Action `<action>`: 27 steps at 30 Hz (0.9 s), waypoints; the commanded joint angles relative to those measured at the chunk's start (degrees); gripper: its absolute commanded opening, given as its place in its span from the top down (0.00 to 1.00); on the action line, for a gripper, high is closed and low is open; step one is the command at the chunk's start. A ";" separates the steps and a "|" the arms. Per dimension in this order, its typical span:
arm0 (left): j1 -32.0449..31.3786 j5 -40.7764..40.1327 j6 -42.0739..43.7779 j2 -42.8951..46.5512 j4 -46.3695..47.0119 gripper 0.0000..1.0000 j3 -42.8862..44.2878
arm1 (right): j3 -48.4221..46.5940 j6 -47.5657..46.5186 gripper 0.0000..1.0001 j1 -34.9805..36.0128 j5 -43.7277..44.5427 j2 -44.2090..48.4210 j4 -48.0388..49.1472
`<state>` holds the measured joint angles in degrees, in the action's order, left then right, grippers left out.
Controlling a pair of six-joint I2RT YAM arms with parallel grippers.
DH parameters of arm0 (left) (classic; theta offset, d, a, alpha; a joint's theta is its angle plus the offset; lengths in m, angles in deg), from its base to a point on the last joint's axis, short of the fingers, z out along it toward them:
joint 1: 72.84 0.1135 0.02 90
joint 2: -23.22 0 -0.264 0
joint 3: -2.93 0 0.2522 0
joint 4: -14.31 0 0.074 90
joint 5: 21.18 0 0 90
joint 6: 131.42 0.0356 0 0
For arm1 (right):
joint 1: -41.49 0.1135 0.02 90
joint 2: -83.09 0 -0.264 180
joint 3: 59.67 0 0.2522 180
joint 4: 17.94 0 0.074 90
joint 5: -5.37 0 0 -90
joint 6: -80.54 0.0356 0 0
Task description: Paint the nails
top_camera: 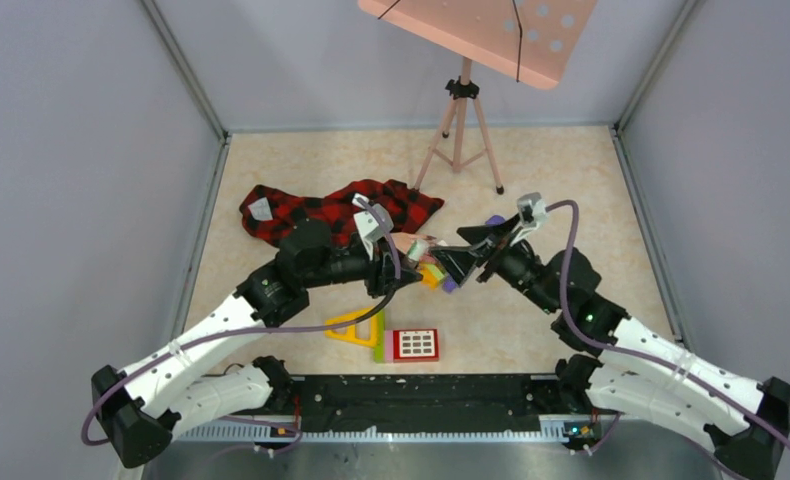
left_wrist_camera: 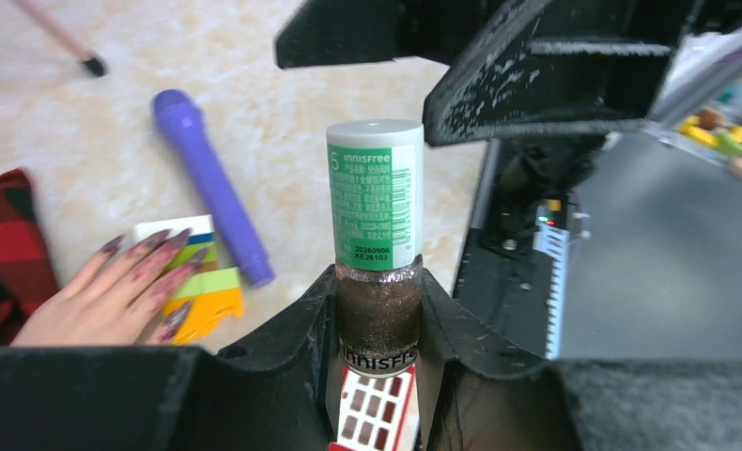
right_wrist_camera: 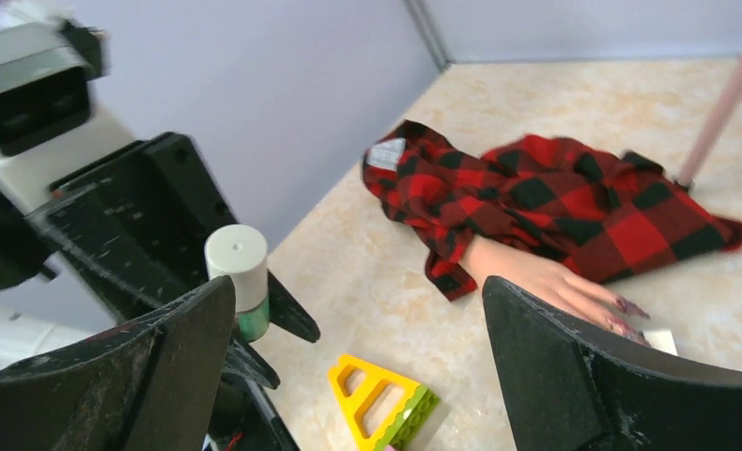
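Observation:
My left gripper (left_wrist_camera: 378, 293) is shut on the glass body of a small glittery brown polish bottle (left_wrist_camera: 378, 315) and holds it upright, with its green-labelled cap (left_wrist_camera: 375, 193) on. My right gripper (right_wrist_camera: 358, 287) is wide open and holds nothing. One of its fingers (left_wrist_camera: 555, 89) sits right beside the cap (right_wrist_camera: 238, 268). The mannequin hand (left_wrist_camera: 104, 296) lies flat on the table to the left, and its dark purplish nails (left_wrist_camera: 156, 240) show. It comes out of a red-and-black plaid sleeve (top_camera: 331, 210). Both grippers (top_camera: 411, 275) (top_camera: 461, 262) meet just in front of the hand (top_camera: 411, 243).
A purple marker (left_wrist_camera: 212, 183) and coloured blocks (left_wrist_camera: 208, 305) lie by the fingertips. A yellow triangular block (right_wrist_camera: 377, 395) and a red grid toy (top_camera: 415, 344) lie nearer the arm bases. A pink tripod (top_camera: 461, 130) stands at the back, and grey walls enclose the table.

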<state>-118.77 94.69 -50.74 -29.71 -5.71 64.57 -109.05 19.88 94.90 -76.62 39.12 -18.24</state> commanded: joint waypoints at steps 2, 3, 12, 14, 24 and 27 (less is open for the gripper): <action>1.72 20.76 -5.62 -1.59 10.38 1.00 2.25 | 1.21 -4.75 0.01 -5.58 -26.27 4.62 10.73; 1.72 24.06 -6.29 -1.74 11.77 1.00 2.23 | 1.06 -5.46 0.01 -5.63 -29.19 4.69 11.58; 1.27 34.78 -9.01 -1.98 15.27 1.00 2.26 | 2.07 -5.62 0.02 -5.66 -46.86 1.00 28.36; 1.01 35.20 -8.92 -2.10 15.15 1.00 2.26 | 1.34 -4.76 0.04 -5.67 -48.89 -0.59 30.49; 0.58 34.82 -7.65 -2.26 13.74 1.00 2.57 | 0.07 -0.12 0.24 -4.92 -53.15 -6.36 38.11; 0.58 34.78 -7.64 -2.44 13.71 1.00 2.57 | -0.13 0.43 0.35 -4.46 -53.44 -7.11 38.49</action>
<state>-117.90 128.22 -59.25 -31.94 5.63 64.59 -107.43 18.79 89.76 -127.72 32.74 14.98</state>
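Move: My left hand holds the nail polish with its white cap some 2 cm ahead, 3 cm right and 2 cm above my grip. From my wide-open right hand that cap is about 6 cm left, 2 cm back and 2 cm higher. On the table roughly 25 cm below my right hand, the fake hand lies 10 cm left and 6 cm ahead, the purple microphone 9 cm right and 5 cm ahead. I bring both hands back towards my bases and up. My left hand keeps its grip on the polish bottle, going about 9 cm back and turning some 30 degrees clockwise. My right goes about 11 cm back, 6 cm up and a little left, swinging counter-clockwise until its fingers point left and slightly up around the cap, then begins to close, still short of a grip. ##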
